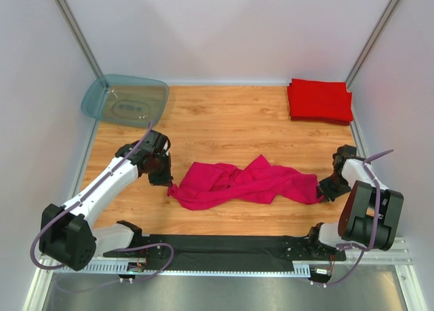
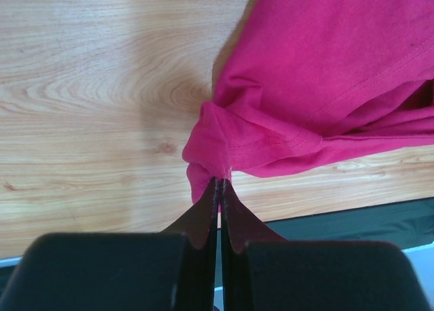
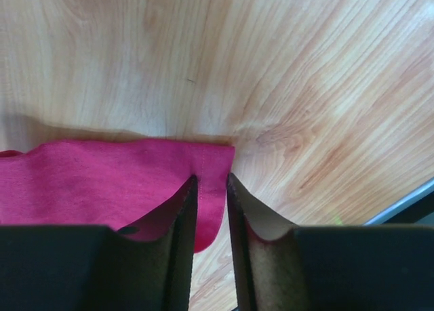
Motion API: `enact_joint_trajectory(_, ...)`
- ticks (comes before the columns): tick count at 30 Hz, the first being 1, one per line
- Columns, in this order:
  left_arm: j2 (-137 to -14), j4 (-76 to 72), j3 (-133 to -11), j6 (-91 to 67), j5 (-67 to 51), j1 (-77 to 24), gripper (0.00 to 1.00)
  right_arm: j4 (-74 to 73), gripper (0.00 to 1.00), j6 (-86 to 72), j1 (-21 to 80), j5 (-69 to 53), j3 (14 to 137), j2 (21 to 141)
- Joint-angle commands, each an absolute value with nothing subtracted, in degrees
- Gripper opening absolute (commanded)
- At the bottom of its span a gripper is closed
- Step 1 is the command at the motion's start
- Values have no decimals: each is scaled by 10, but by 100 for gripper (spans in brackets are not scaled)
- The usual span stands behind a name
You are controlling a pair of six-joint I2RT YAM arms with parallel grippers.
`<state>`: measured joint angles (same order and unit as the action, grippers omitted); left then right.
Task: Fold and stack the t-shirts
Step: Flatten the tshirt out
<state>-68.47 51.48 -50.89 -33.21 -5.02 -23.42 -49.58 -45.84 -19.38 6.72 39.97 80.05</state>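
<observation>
A crumpled magenta-pink t-shirt (image 1: 244, 183) lies stretched across the middle of the wooden table. My left gripper (image 1: 164, 179) is at its left end, shut on a bunched fold of the cloth (image 2: 325, 74); in the left wrist view the jaws (image 2: 221, 181) meet with the fabric pinched at their tips. My right gripper (image 1: 324, 188) is at the shirt's right end. In the right wrist view its jaws (image 3: 211, 179) stand a little apart, with the hemmed corner of the shirt (image 3: 102, 182) lying between them. A neat stack of folded red t-shirts (image 1: 320, 101) sits at the back right.
A translucent blue-grey tub (image 1: 125, 101) rests at the back left corner. A black mat (image 1: 224, 246) runs along the near edge between the arm bases. White walls close in the table on three sides.
</observation>
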Motion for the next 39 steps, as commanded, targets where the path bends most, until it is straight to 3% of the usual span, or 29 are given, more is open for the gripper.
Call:
enact_joint_trajectory(1,-691,499,-517,-315,-58,-229,0,-400,24,-471,-193,132,357,826)
enact_joint_trajectory(3,-700,498,-521,-311,-59,-228,0,-394,16,-468,-193,131,354,821)
enact_joint_trajectory(5,-704,499,-526,-309,-59,-224,0,-397,1,-462,-192,127,364,815)
enact_joint_trajectory(16,-713,547,-620,-277,-5,-202,0,-664,0,-430,-175,192,593,685)
enact_joint_trajectory(27,-650,664,-802,-319,29,-203,0,-787,0,-434,-175,156,827,636)
enact_joint_trajectory(32,-618,646,-734,-358,9,-205,0,-783,0,-446,-175,131,838,602)
enact_joint_trajectory(36,-596,612,-614,-407,-70,-204,0,-793,0,-433,-174,108,732,593)
enact_joint_trajectory(38,-594,615,-561,-417,-70,-204,16,-773,0,-424,-175,102,654,565)
enact_joint_trajectory(39,-592,617,-551,-415,-59,-204,34,-759,0,-418,-175,95,632,557)
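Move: Just between the right hand's parted fingertips, about 1 cm below them, is the t-shirt's right corner, and the t-shirt's bunched middle lies some 24 cm to that hand's left and 5 cm farther out. The red pile is roughly 40 cm ahead of the right hand and 3 cm to its right. The left hand already grips the left end; from it the bunched middle lies about 25 cm right, 3 cm ahead and 9 cm below. Closing on the t-shirt's right corner, the right hand pinches it and sweeps it up about 26 cm, swinging some 5 cm forward and a little right on the way, then starts back down and back. The left hand, still gripping the left end, dips slightly, rises about 16 cm and 5 cm forward, then drops some 10 cm and draws back as its fingers begin to part. ##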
